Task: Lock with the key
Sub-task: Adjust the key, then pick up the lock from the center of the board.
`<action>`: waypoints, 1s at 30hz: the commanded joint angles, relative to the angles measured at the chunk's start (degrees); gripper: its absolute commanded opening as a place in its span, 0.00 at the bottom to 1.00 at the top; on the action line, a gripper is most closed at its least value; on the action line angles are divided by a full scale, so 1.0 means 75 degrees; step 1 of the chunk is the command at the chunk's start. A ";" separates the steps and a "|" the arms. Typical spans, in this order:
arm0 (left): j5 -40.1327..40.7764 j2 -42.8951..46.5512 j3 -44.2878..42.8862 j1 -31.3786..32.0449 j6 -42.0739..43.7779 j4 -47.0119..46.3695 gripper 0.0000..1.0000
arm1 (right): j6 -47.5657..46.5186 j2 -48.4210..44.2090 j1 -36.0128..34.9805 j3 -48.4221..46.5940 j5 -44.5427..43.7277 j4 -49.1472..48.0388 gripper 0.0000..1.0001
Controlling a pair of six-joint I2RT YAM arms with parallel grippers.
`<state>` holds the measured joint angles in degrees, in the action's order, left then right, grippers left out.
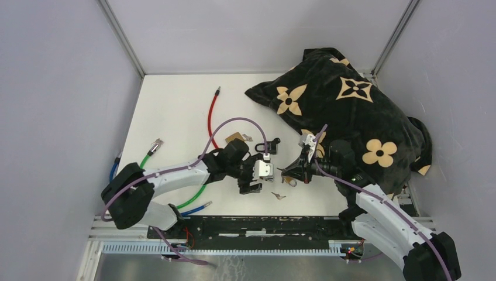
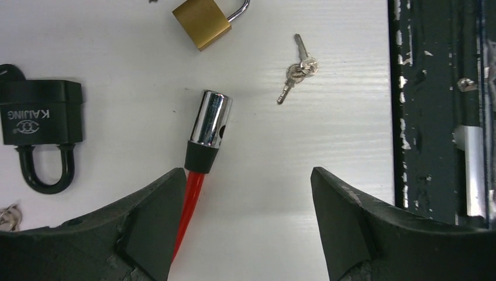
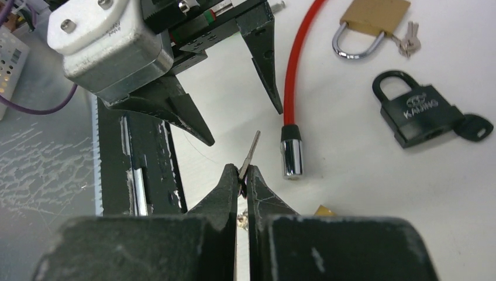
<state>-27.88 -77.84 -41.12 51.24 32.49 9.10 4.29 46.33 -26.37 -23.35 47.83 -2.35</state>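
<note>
My right gripper (image 3: 244, 175) is shut on a small silver key (image 3: 251, 153), whose blade sticks out past the fingertips. It points toward the left gripper. The left gripper (image 2: 247, 175) hangs open over the table. The red cable (image 2: 190, 199) runs along the inside of its left finger, and the chrome end (image 2: 209, 120) lies just ahead of it. A black padlock (image 2: 41, 114) lies to the left, with a black-headed key (image 3: 474, 127) in it. From above, the left gripper (image 1: 257, 184) and the right gripper (image 1: 290, 174) face each other closely.
A brass padlock (image 2: 205, 20) and a loose key bunch (image 2: 298, 73) lie on the white table ahead of the left gripper. Another brass padlock with keys (image 3: 374, 17) lies farther off. A black flowered cushion (image 1: 351, 111) fills the right rear. Green and blue cables (image 1: 193, 196) lie at the left.
</note>
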 commanded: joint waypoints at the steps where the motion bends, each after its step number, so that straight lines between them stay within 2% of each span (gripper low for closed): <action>1: -0.0295 -0.0792 -0.0253 0.0038 0.0693 -0.1175 0.85 | 0.0087 -0.0129 0.0336 0.0336 0.0262 0.0294 0.00; 9: 0.0222 -0.2243 -0.0913 0.0241 0.1421 -0.1151 0.84 | 0.0059 -0.0134 0.0750 0.0606 0.0348 0.0624 0.00; 14: 0.0629 -0.2702 -0.0903 0.0360 0.2190 -0.1120 0.74 | 0.0201 -0.0129 0.1044 0.0662 0.0442 0.0738 0.00; 18: 0.0845 -0.2826 -0.0775 0.0356 0.3047 -0.0830 0.53 | 0.0276 -0.0203 0.1087 0.0653 0.0541 0.0698 0.00; 19: 0.0897 -0.2829 -0.0741 0.0356 0.3225 -0.0792 0.41 | 0.0265 -0.0186 0.1082 0.0630 0.0542 0.0733 0.00; 23: 0.1155 -0.2736 -0.0451 0.0359 0.3717 -0.0902 0.07 | 0.0004 -0.0221 0.1085 0.0523 0.0386 0.0921 0.00; 24: 0.1199 -0.2704 -0.0368 0.0362 0.3792 -0.0926 0.02 | -0.0069 -0.0257 0.1081 0.0499 0.0328 0.0941 0.00; 26: 0.1255 -0.2533 -0.0239 0.0362 0.3745 -0.0989 0.02 | -0.0234 -0.0323 0.1082 0.0423 0.0209 0.1075 0.00; 30: 0.0807 -0.1781 -0.0525 0.0158 0.2472 -0.0758 0.02 | -0.0504 -0.0556 0.1029 0.0366 0.0091 0.1156 0.00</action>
<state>-23.00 -95.44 -45.08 54.08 55.72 -1.19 3.29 44.31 -18.57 -18.57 49.82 6.35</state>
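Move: The red cable lock's chrome barrel lies about 3 cm ahead of the open left gripper, 5 cm to its right and 6 cm below. On the table, from the barrel, the brass padlock is roughly 7 cm right, the loose keys 4 cm right and 6 cm back, the black padlock 10 cm farther out. From the right gripper, holding the key, the barrel is some 3 cm ahead, 6 cm left, 13 cm below. Bring the left gripper down about 5 cm while reaching right and forward, then roll and swing the wrist clockwise, some 25 degrees in all, into line with the chrome barrel, closing the fingers to pinch it. Meanwhile lower the right gripper about 5 cm and draw it 3 cm right, tipping it slightly, and keep the key gripped. ##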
